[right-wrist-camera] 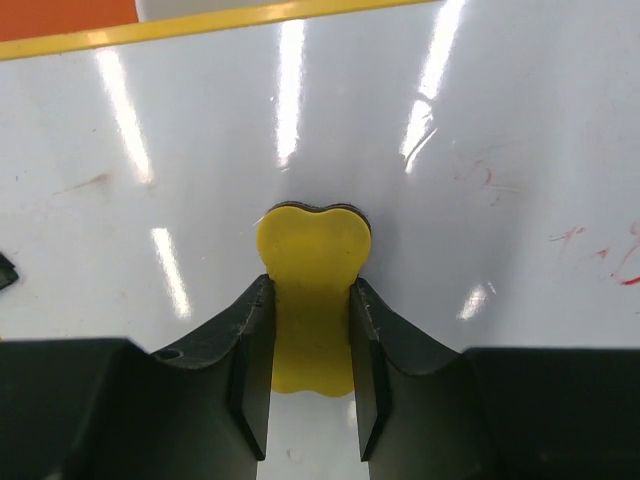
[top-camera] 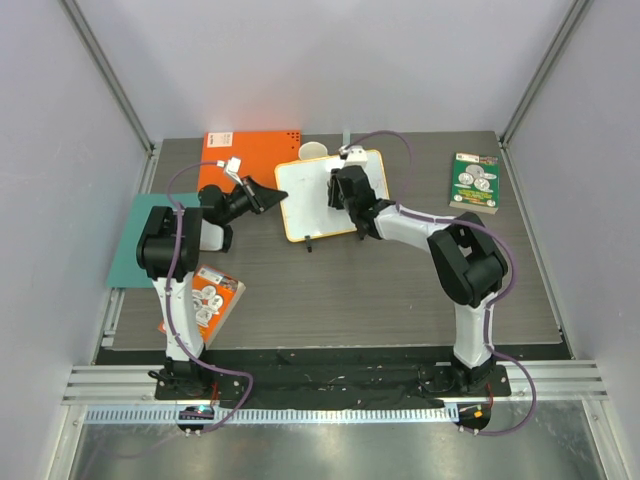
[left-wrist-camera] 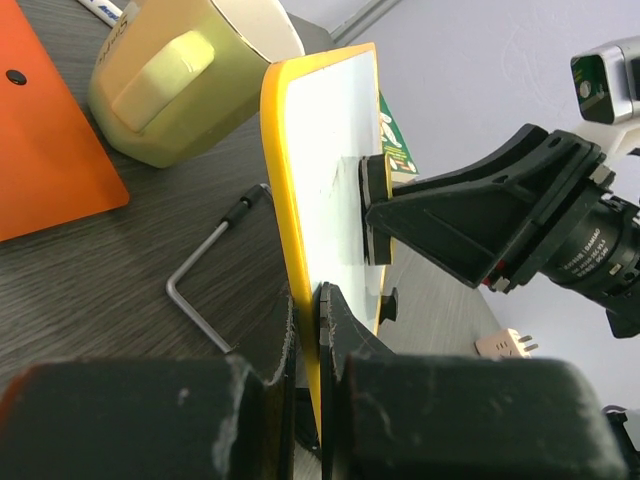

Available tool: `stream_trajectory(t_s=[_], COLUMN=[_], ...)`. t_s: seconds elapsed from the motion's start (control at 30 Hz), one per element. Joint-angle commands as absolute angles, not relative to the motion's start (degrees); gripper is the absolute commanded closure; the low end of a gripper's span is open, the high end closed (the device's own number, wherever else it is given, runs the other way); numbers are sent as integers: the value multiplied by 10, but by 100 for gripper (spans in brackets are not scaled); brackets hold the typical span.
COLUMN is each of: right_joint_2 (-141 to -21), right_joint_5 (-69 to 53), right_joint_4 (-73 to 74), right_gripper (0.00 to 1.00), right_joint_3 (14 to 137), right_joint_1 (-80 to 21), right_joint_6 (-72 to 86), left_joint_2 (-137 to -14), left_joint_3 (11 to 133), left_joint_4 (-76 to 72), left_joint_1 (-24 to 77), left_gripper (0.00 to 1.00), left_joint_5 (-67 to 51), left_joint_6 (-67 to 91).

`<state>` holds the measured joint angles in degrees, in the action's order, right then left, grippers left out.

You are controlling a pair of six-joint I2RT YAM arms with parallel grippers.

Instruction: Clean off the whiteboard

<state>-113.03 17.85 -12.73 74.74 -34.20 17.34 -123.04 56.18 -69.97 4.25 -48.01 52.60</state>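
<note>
The whiteboard [top-camera: 305, 195], white with a yellow rim, lies at the table's back centre. My left gripper [top-camera: 272, 197] is shut on its left edge. In the left wrist view the yellow rim [left-wrist-camera: 300, 250] runs between the two pads of that gripper [left-wrist-camera: 305, 305]. My right gripper [right-wrist-camera: 310, 300] is shut on a yellow eraser [right-wrist-camera: 312, 250], which presses flat against the board's white face [right-wrist-camera: 200, 150]. Faint red marks [right-wrist-camera: 570, 237] lie to the eraser's right. From above, the right gripper [top-camera: 347, 190] sits over the middle of the board.
A flat orange notebook [top-camera: 250, 150] lies behind the left gripper and a teal sheet [top-camera: 135, 240] at the left edge. A cream cup [left-wrist-camera: 180, 80] lies beside the board, whose bent metal stand is behind it. A green book [top-camera: 474, 180] lies back right, an orange packet [top-camera: 212, 300] front left.
</note>
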Motion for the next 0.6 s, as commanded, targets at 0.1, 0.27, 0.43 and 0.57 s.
stream_trajectory(t_s=[0.1,0.27,0.43,0.57], right_joint_2=[-1155,-1142,-1154,-1159], right_joint_5=[236,240,257,255], right_joint_4=[-53,-40,-5,24], right_gripper=[99,99,99,99], right_joint_3=[745,726,731,727], right_joint_1=[-274,-233,-226,-222], right_joint_6=[192,198,201,211], left_joint_2=[-1235,-1236,-1236,-1234], left_joint_3=[559,559,559,557], left_joint_4=[-729,-729,-731,-732], left_joint_1=[40,40,40,40], left_gripper=[100,100,100,100], left_joint_5=[-490,-490,-492,-493], left_joint_6=[480,480,482,481])
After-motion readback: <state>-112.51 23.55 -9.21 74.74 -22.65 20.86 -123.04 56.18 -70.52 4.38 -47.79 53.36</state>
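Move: Some 11 cm to the right of the right hand, about 4 cm farther out and 1 cm higher, the last red marks are on the tilted whiteboard; the board's right edge lies roughly 14 cm right and 4 cm ahead of that hand. Behind the board, the mug sits about 12 cm ahead, 6 cm left and 7 cm lower. From the left hand the red marks are around 24 cm right, 6 cm ahead and 1 cm up. Sweeping the yellow eraser to the right across the whiteboard's face, the right hand travels about 12 cm, plus 4 cm forward along the slanting board, towards the red marks and the right edge. Its wrist turns clockwise nearly 20 degrees as it goes, fingers keeping their hold and the eraser still against the board; the left hand stays put, still pinching the board's left edge. ##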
